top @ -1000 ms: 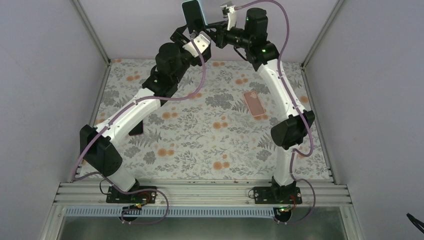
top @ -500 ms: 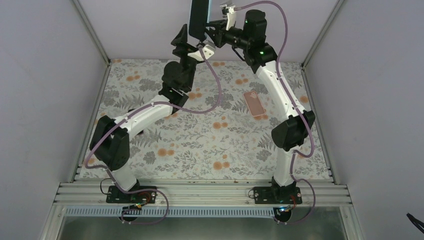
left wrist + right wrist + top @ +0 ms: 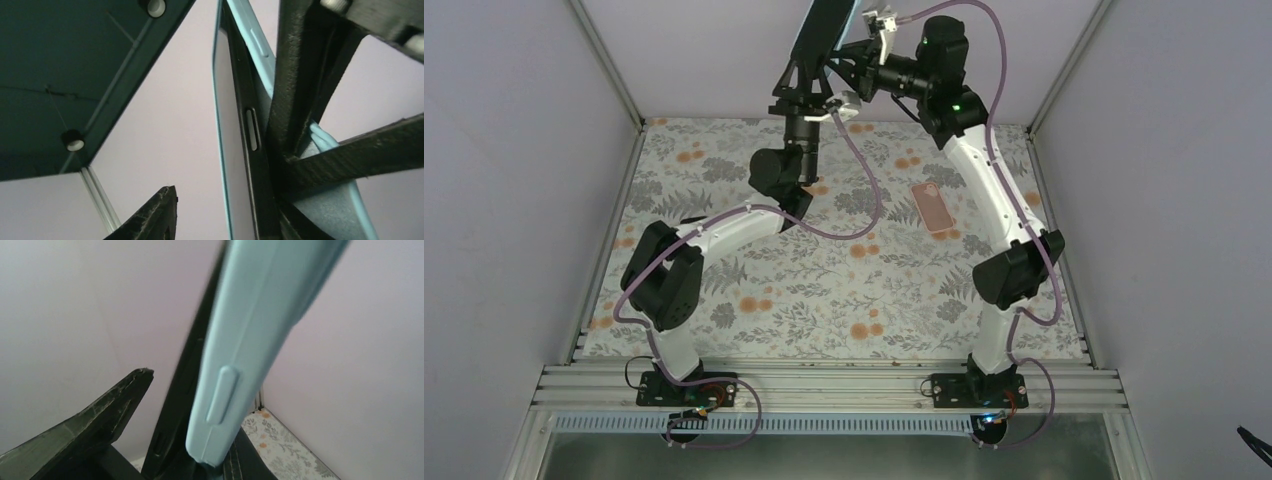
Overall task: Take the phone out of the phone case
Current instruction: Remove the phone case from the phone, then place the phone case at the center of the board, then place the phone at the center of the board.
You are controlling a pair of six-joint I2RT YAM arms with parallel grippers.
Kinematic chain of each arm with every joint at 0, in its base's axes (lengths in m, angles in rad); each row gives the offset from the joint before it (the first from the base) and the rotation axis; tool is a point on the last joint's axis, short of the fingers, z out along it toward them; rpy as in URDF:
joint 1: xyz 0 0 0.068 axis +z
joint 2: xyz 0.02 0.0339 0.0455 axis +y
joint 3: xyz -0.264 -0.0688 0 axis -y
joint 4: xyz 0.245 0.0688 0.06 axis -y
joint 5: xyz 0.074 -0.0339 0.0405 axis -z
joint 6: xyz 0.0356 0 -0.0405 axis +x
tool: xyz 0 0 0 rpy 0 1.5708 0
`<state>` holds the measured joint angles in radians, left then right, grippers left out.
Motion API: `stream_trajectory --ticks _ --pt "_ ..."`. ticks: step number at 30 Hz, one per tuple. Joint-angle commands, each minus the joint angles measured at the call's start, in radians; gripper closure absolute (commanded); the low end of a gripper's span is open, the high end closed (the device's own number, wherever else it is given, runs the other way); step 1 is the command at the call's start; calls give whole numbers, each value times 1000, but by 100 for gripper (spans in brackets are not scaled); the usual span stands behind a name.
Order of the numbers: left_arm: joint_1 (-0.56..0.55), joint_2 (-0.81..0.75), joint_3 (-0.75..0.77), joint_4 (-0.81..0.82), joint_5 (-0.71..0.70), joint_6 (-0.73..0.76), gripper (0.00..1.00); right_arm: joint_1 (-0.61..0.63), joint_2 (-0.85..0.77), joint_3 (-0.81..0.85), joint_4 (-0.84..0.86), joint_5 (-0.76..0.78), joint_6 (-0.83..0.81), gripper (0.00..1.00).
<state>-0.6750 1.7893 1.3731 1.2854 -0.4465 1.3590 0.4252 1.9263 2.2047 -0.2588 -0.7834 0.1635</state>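
Note:
A black phone (image 3: 822, 32) in a light blue phone case (image 3: 255, 325) is held high above the back of the table, leaning right. My right gripper (image 3: 858, 52) is shut on the case's rim; its dark fingers (image 3: 300, 75) cross the case's edge in the left wrist view. There the case (image 3: 345, 210) bulges away from the phone (image 3: 250, 165). My left gripper (image 3: 812, 82) reaches up from below with its jaws around the phone. Its one visible finger (image 3: 152, 215) stands clear of the screen, and the other is hidden behind the phone.
A pink phone-shaped object (image 3: 932, 208) lies flat on the flowered table cloth (image 3: 844, 290) at the right, under the right arm. Pale walls (image 3: 514, 200) close in the table on the left, the back and the right.
The left arm has stretched upward and right to the phone, and its jaws have narrowed around it. The phone has tipped from upright to leaning right. The right gripper has stayed shut.

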Motion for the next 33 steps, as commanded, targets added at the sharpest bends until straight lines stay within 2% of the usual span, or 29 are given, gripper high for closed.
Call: stream_trajectory --ticks 1,4,7,11,14,18,23,28,33 --pt "62 -50 53 211 -108 22 67 6 -28 -45 -293 -298 -139 97" --pt "56 -81 41 107 -111 -53 78 5 -35 -39 -360 -291 -200 97" --pt "47 -105 19 75 -109 -83 89 -4 -64 -84 -362 -262 -214 97" --pt "32 -167 -23 5 -108 -141 98 -36 -108 -149 -333 -113 -231 97" --pt "32 -234 -53 -146 -116 -206 98 -86 -127 -181 -332 46 -283 97" --pt "34 -327 -100 -339 -110 -248 98 -127 -136 -190 -350 338 -377 97" --pt "36 -451 -205 -619 -96 -301 98 -182 -99 -141 -457 594 -506 97" --pt "35 -578 -420 -707 -90 -283 98 -293 -137 -243 -494 635 -560 97" --pt "35 -662 -657 -670 -83 -138 98 -404 -200 -413 -524 577 -625 97"
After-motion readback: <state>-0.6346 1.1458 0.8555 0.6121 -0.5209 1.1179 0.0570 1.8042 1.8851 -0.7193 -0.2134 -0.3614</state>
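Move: The phone's middle is some 5 cm ahead of the left hand, 5 cm above it and a couple of cm to its right; its lower end already stands between the half-open fingers. The blue case, peeled partly off it, centres about 5 cm to this hand's right, equally far out and up. From the right hand, shut on the case, the phone's middle is roughly 3 cm ahead, 2 cm left and 5 cm up; the pink case lies 27 cm right, 5 cm ahead and 48 cm below. Close the left fingers on the bare lower end of the phone while the right keeps its pinch on the blue case, and let both hands sink about 5 cm. Then pull them apart: swing the right fast to its right, some 26 cm in all, and down, turning about 40 degrees clockwise and tipping its fingers down; draw the left left, back and down, pitching forward. ##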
